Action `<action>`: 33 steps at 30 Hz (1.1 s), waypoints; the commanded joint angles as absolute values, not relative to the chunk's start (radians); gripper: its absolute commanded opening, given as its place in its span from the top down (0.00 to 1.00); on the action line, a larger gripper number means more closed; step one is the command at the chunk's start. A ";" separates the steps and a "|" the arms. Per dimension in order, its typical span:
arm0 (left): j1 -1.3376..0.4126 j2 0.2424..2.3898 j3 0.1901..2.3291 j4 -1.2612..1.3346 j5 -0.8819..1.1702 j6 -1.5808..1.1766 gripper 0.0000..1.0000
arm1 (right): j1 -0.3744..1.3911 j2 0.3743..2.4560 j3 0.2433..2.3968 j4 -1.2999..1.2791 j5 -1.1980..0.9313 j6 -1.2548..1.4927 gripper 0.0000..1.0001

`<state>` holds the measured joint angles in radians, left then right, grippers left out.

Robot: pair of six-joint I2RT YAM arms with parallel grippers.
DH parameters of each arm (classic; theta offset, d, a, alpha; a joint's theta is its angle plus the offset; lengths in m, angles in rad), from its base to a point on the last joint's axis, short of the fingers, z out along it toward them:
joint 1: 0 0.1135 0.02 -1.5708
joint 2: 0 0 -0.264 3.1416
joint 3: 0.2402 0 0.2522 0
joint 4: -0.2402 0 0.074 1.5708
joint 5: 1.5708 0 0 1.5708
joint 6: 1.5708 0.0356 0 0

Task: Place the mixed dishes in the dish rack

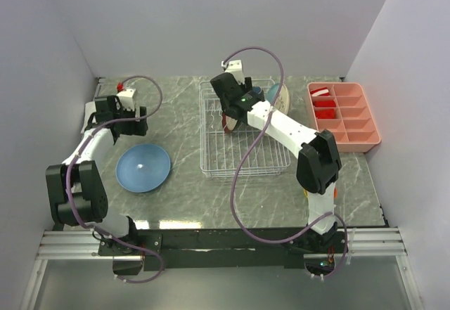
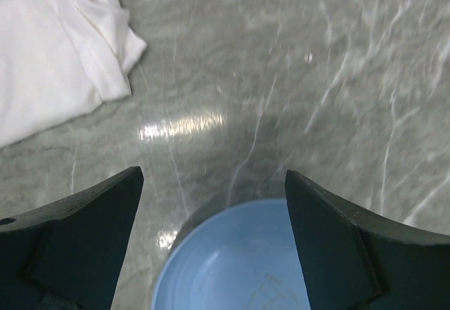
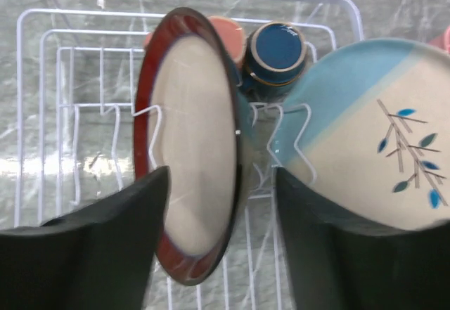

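The dish rack (image 1: 246,157) is a white wire basket at mid-table, and it fills the right wrist view (image 3: 49,113). A maroon-rimmed plate (image 3: 190,148) stands on edge between its prongs, and a red sliver of it shows in the top view (image 1: 225,125). Behind it are a dark blue mug (image 3: 274,53) and an orange dish (image 3: 228,27). A cream-and-light-blue plate (image 3: 373,134) leans at the right (image 1: 280,99). My right gripper (image 3: 221,254) is open, its jaws standing either side of the maroon plate's lower part (image 1: 230,112). A light blue plate (image 1: 143,167) lies on the table. My left gripper (image 2: 214,247) is open and empty above its far edge (image 2: 239,268).
A white folded cloth (image 2: 56,43) lies beyond the left gripper. A pink compartment tray (image 1: 344,113) with red items stands at the back right. White walls close in the table on three sides.
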<state>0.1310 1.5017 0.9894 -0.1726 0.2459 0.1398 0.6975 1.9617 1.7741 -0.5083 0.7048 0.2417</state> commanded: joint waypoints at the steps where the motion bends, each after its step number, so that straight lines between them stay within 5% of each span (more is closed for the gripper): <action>1: 0.140 1.470 0.979 -0.270 0.288 0.239 0.12 | 0.695 1.864 1.761 -0.477 0.654 0.203 0.21; 14: 0.302 1.417 0.972 -0.415 0.346 0.402 0.14 | 0.695 1.664 1.684 -0.434 0.502 0.100 0.10; 24: 0.429 1.476 0.936 -0.517 0.402 0.528 0.21 | 0.614 1.655 1.706 -0.480 0.018 0.081 0.00; 33: 0.469 1.623 0.960 -0.574 0.495 0.604 0.36 | 0.583 1.646 1.687 -0.476 -0.109 0.052 0.07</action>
<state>0.4679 1.5929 0.9344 -0.5484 0.4255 0.5510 0.5846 1.6775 1.6871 -0.4965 -0.0216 0.0795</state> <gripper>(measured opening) 0.661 0.963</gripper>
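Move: The blue plate lies about 12 cm back from the left hand, 3 cm to its right and 11 cm below; the folded towel is some 8 cm ahead and 13 cm left of that hand. The right hand straddles the red-rimmed plate, whose middle is about 3 cm ahead, 1 cm left and 7 cm down. The blue-and-cream plate stands 11 cm to the right and 2 cm ahead; the blue plate is roughly 34 cm left and 7 cm back. The right hand comes clear of the red-rimmed plate, its already parting fingers spreading fully as it rises about 10 cm, draws back, then turns counter-clockwise some 30 degrees, sinking slightly. The left hand swings back, left and down, roughly 16 cm in all, to just over the blue plate's left rim, tipping further down and narrowing its open fingers, with no touch visible. ##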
